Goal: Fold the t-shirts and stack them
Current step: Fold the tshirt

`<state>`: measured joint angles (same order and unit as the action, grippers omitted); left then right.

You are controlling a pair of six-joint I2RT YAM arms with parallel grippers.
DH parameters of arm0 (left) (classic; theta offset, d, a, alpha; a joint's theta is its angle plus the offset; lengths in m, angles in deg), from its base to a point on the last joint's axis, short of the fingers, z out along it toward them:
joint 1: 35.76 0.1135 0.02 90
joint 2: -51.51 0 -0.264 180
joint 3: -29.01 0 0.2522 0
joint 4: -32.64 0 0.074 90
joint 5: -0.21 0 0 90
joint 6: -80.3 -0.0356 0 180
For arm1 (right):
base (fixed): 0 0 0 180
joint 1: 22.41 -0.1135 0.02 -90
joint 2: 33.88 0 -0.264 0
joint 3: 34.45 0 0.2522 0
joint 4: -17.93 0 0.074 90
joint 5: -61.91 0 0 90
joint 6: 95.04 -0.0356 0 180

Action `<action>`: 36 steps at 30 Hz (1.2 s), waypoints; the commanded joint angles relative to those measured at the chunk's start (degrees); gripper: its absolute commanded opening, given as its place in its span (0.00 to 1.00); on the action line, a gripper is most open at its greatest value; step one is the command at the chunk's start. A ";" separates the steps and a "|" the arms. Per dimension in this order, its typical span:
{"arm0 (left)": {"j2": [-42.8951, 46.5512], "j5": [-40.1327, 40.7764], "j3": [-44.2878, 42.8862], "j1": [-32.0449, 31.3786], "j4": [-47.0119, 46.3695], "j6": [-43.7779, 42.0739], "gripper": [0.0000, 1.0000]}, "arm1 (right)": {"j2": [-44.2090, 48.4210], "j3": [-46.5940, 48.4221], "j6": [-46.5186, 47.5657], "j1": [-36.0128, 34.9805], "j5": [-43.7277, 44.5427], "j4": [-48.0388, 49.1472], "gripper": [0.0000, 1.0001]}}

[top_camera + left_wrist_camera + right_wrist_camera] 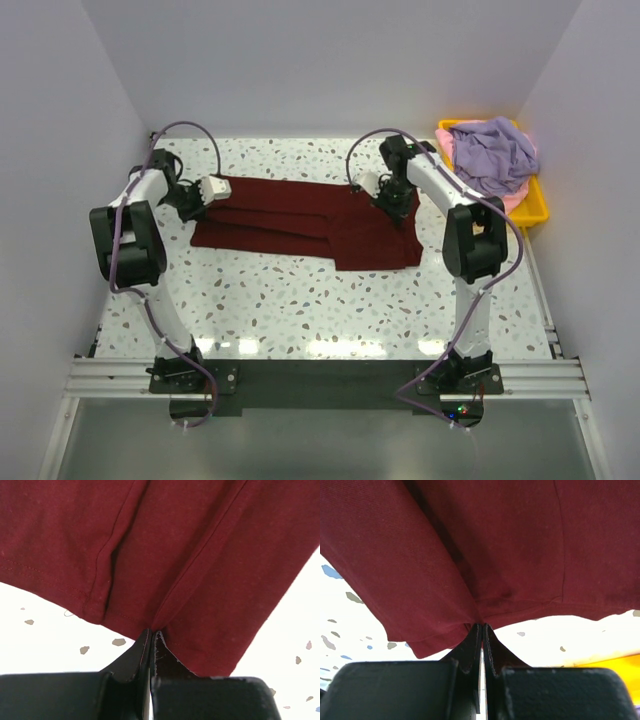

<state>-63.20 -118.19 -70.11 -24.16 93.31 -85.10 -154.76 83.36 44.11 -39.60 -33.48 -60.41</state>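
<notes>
A dark maroon t-shirt (300, 220) lies spread sideways across the far half of the speckled table, partly folded over itself. My left gripper (222, 198) is at its left end. In the left wrist view the gripper (151, 631) is shut, pinching the edge of the maroon cloth (190, 555), which puckers into the tips. My right gripper (392, 208) is near the shirt's right end, shut (482, 625) on a gathered fold of the cloth (495, 545). A lavender t-shirt (495, 150) is heaped on a pale pink t-shirt (516, 200) in the tray.
A yellow plastic tray (538, 208) stands at the back right corner against the wall, and its edge (615, 661) shows in the right wrist view. White walls close in the table on three sides. The speckled tabletop (300, 310) runs to the arm bases.
</notes>
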 commanded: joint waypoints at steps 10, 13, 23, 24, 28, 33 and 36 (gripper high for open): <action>-1.21 0.89 -2.62 -0.08 -2.97 2.27 0.00 | -2.08 5.29 0.51 0.49 1.61 0.33 0.00; -1.56 0.81 -2.53 -0.17 -3.23 2.62 0.00 | -2.96 5.37 0.51 0.49 1.96 0.33 0.00; 2.64 -1.47 -2.53 3.86 -4.56 12.98 0.36 | -1.38 10.29 -6.76 5.22 -2.16 -5.89 0.39; 3.26 -2.87 -2.53 4.66 -3.16 14.56 0.40 | -0.68 10.73 -7.91 6.02 -5.48 -6.96 0.40; 5.29 -5.69 -1.48 7.56 0.44 18.87 0.50 | 3.54 6.27 -13.80 9.54 -12.34 -9.60 0.44; 5.12 -7.80 1.07 9.94 2.39 23.35 0.56 | 7.50 -4.61 -20.58 13.06 -17.37 -7.50 0.47; 4.77 -8.24 3.36 10.20 1.34 25.20 0.57 | 9.34 -10.33 -22.86 13.41 -18.34 -4.16 0.47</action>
<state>-59.71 -123.02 -68.58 -14.02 93.31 -64.20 -148.64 77.65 26.47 -25.48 -46.63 -66.42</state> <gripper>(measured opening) 0.564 0.467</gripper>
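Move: Each closed gripper holds a side end of the t-shirt's folded-over layer, and its laying spot is right under it: 1 cm ahead and 1 cm down for the left, 2 cm ahead and 1 cm down for the right. The far left corner is roughly 11 cm ahead and 3 cm right of the left hand, the near left corner 8 cm back, 2 cm left. The far right corner is 9 cm ahead, 5 cm right of the right hand; the near right corner 12 cm back, 6 cm right. Both hands, still pinching the folded layer, ease it forward and down by about a centimetre, then open their fingers and let go. They then swing outward, each about 5 cm to its own side of the t-shirt, rising some 3 cm and drawing back, the right hand farther; the left wrist turns counter-clockwise and the right clockwise, both by 25 to 30 degrees. ##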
